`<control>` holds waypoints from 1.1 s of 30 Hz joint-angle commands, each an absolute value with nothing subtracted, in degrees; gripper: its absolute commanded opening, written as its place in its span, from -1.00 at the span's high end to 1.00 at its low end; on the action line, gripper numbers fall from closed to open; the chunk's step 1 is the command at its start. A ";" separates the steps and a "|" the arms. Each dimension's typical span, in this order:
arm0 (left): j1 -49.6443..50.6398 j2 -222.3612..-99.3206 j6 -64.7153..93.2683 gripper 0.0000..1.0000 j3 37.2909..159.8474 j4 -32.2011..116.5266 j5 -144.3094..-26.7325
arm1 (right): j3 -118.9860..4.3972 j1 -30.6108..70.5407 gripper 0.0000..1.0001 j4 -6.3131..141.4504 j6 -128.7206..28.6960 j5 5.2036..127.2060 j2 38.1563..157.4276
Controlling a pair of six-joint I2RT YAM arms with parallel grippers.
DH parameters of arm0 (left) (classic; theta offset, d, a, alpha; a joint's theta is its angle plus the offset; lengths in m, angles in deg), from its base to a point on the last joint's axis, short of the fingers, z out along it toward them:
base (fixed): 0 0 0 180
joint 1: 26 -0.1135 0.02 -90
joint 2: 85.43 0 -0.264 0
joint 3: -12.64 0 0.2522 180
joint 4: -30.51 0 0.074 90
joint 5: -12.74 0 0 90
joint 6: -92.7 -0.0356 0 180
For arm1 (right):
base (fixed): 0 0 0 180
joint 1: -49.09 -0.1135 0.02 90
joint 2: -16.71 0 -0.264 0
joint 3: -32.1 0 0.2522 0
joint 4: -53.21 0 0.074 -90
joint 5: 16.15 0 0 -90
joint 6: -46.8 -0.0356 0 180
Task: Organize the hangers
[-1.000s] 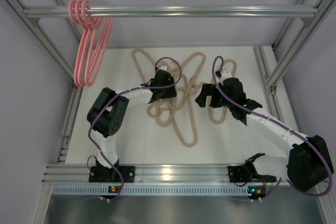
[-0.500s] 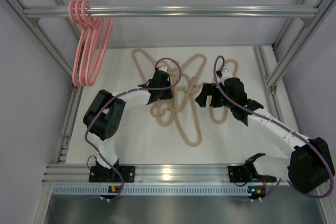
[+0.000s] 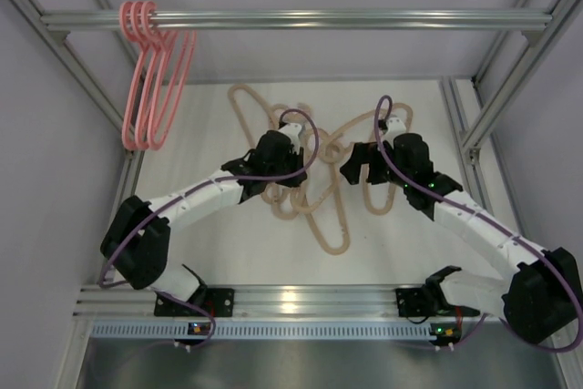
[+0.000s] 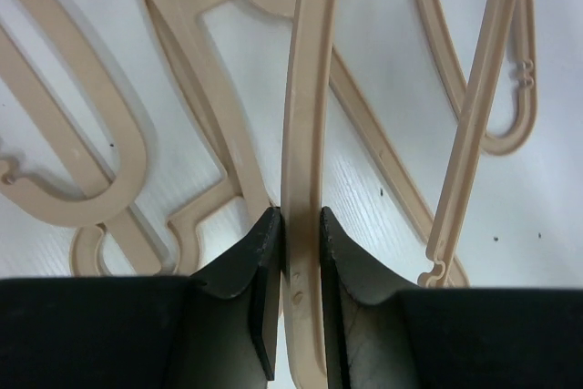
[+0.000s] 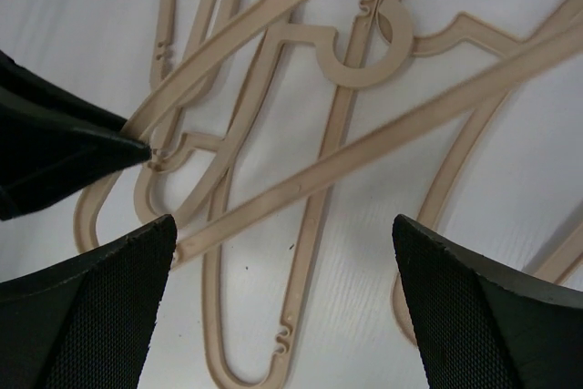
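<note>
Three pink hangers (image 3: 153,88) hang by their hooks at the left end of the silver bar (image 3: 301,19). Several beige hangers (image 3: 319,198) lie tangled on the white table. My left gripper (image 3: 288,170) is over the left of the pile. In the left wrist view it (image 4: 301,234) is shut on the thin bar of one beige hanger (image 4: 308,116), which runs straight away from the jaws. My right gripper (image 3: 363,175) hovers over the right of the pile. It (image 5: 282,225) is open wide, with beige hanger bars (image 5: 364,152) on the table below the gap.
Aluminium frame posts (image 3: 496,102) rise at both sides, and a rail (image 3: 301,300) runs along the near edge. The left gripper's dark tip (image 5: 64,148) shows at the left of the right wrist view, close to the right gripper.
The left gripper has shut on a beige hanger bar. Its elbow has swung down to the lower left, and the long hanger's lower loop has shifted slightly right. The right gripper has barely moved.
</note>
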State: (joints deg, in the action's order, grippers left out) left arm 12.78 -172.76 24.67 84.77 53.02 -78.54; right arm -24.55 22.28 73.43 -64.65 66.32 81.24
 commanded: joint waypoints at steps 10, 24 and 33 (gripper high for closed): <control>18.91 -161.11 14.74 1.00 79.31 55.78 -71.29 | -43.70 22.64 -0.91 73.04 -53.05 61.10 93.41; 20.67 -159.44 11.14 1.00 80.45 56.92 -70.05 | -55.22 19.56 -0.50 73.21 -44.26 53.64 110.31; 21.19 -159.09 10.17 1.00 81.07 57.10 -69.35 | -56.46 17.80 -0.19 73.92 -41.97 53.37 115.67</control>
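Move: The neck of the hanger, just below its hook, lies about 12 cm ahead of the right hand, 11 cm to its left and 4 cm lower. From the left hand, which already grips that hanger's bar near one end, the neck is some 13 cm ahead, 4 cm to the right and level. On the table about 13 cm below the right hand, a lying hook is 8 cm ahead and 5 cm left, and the rightmost hanger 4 cm ahead and 12 cm right. The right hand reaches forward and left over the lying hangers towards the neck of the held hanger, some 13 cm in all, first rising about 6 cm and then sinking again, while it turns roughly 25 degrees counter-clockwise and its wide-open fingers close partway on either side of the neck. Meanwhile the left hand keeps its grip on the hanger's bar, draws it back towards the base and slightly up, tilting its tip upward, and then holds it nearly still for the right hand. ##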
